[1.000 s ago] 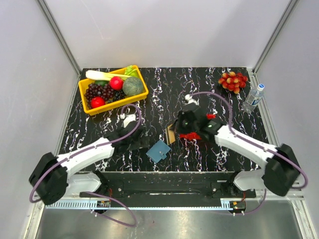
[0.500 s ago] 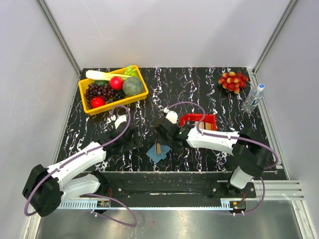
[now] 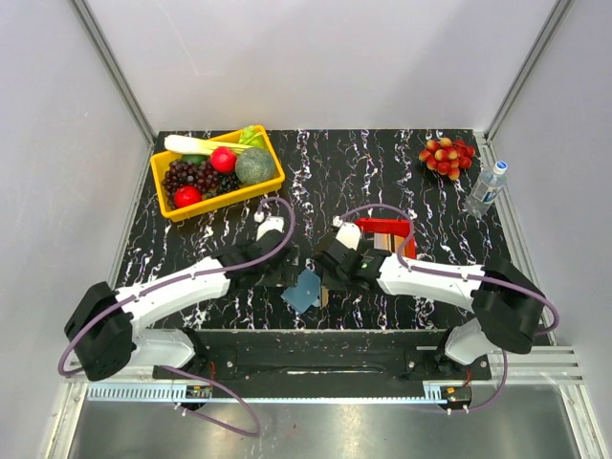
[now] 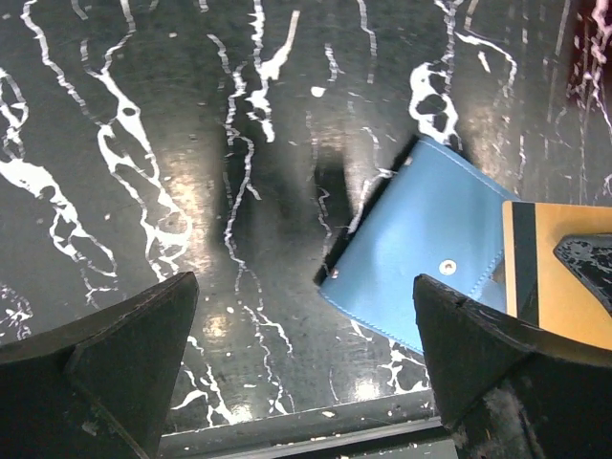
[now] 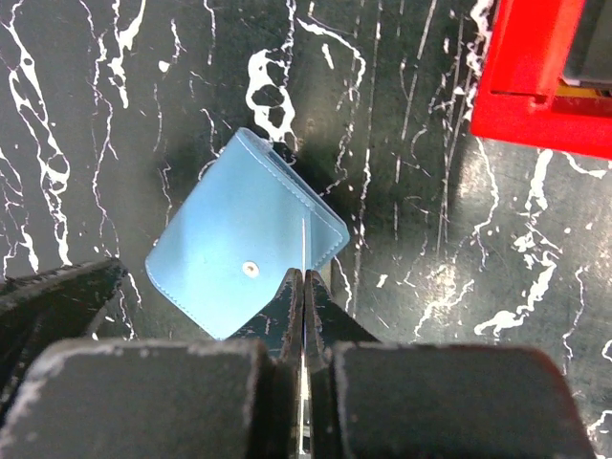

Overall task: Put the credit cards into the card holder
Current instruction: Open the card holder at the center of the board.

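The steel-blue card holder (image 3: 304, 291) lies closed on the black marble table, snap stud up, also in the left wrist view (image 4: 426, 249) and the right wrist view (image 5: 239, 253). My right gripper (image 5: 304, 279) is shut on a tan-gold credit card (image 4: 564, 292) with a dark stripe. The card stands on edge (image 5: 304, 247), and its tip is over the holder's right corner. My left gripper (image 4: 306, 382) is open just left of the holder and close to the table, with nothing between its fingers. In the top view both grippers, left (image 3: 284, 272) and right (image 3: 328, 279), flank the holder.
The red tray (image 3: 387, 231) sits behind the right gripper with a tan-gold card (image 5: 588, 59) inside it. At the back left is a yellow bin of fruit and vegetables (image 3: 218, 170). Red grapes (image 3: 447, 156) and a water bottle (image 3: 486, 187) stand at the back right. The table's front edge is close under the left gripper.
The right gripper carried the card from the red tray to the card holder, then shifted to the holder's right corner. The left gripper moved right, up to the holder's left side.
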`<state>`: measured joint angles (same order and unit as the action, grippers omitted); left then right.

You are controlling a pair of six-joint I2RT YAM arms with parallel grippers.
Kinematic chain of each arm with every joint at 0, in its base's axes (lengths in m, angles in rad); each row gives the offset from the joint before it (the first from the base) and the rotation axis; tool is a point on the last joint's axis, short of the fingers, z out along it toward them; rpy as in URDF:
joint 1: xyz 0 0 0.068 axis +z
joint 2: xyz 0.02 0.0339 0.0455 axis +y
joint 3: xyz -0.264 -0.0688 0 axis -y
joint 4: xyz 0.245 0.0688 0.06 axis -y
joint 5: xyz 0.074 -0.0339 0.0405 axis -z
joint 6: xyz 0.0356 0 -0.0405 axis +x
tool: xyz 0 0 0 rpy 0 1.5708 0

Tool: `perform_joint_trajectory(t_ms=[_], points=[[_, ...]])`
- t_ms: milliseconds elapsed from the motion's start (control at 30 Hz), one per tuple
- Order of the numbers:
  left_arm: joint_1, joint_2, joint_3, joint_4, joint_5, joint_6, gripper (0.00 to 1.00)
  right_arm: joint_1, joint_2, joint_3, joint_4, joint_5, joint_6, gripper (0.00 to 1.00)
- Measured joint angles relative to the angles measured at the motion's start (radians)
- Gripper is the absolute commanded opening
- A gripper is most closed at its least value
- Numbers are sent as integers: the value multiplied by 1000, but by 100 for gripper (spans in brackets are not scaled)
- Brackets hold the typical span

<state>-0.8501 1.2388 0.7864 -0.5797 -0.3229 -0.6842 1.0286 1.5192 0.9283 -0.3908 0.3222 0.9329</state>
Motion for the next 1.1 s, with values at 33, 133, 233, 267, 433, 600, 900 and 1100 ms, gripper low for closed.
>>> perform_joint_trajectory(t_ms=[33,133,233,267,433,600,900,1100], points=[[-14,12,8,2,-2,5,99,0,-10,-10,1,1,4,0],[-68,50,27,2,-21,26,99,0,-34,-43,1,1,19,0],[-122,73,33,0,-47,37,99,0,-45,-83,2,1,42,0],[-141,80,34,-4,-59,37,99,0,-46,-98,5,2,50,0],[-222,150,68,-14,-110,29,99,0,-77,-159,52,1,102,0],[-275,225,85,-19,-140,-3,99,-2,-113,-197,64,1,131,0],[-285,257,85,-10,-142,-54,99,-8,-162,-234,117,-14,157,0],[-308,255,85,34,-130,-39,99,-40,-160,-269,173,-50,176,0]])
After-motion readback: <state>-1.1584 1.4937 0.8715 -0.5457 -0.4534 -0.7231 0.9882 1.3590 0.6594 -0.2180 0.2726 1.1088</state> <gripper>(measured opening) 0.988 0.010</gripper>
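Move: The card holder lies about 6 cm to the left hand's right, 3 cm back and some 7 cm below it; a yellow card, already gripped by the right hand, hangs about 10 cm to the left hand's right and 3 cm back, some 2 cm lower. From the right hand the holder is about 4 cm left, 3 cm back and 6 cm below. The red box stands about 17 cm right of the holder and 10 cm farther out. Wide-open left hand goes about 6 cm right, also back and down, towards holder; right shifts right, keeping card. ##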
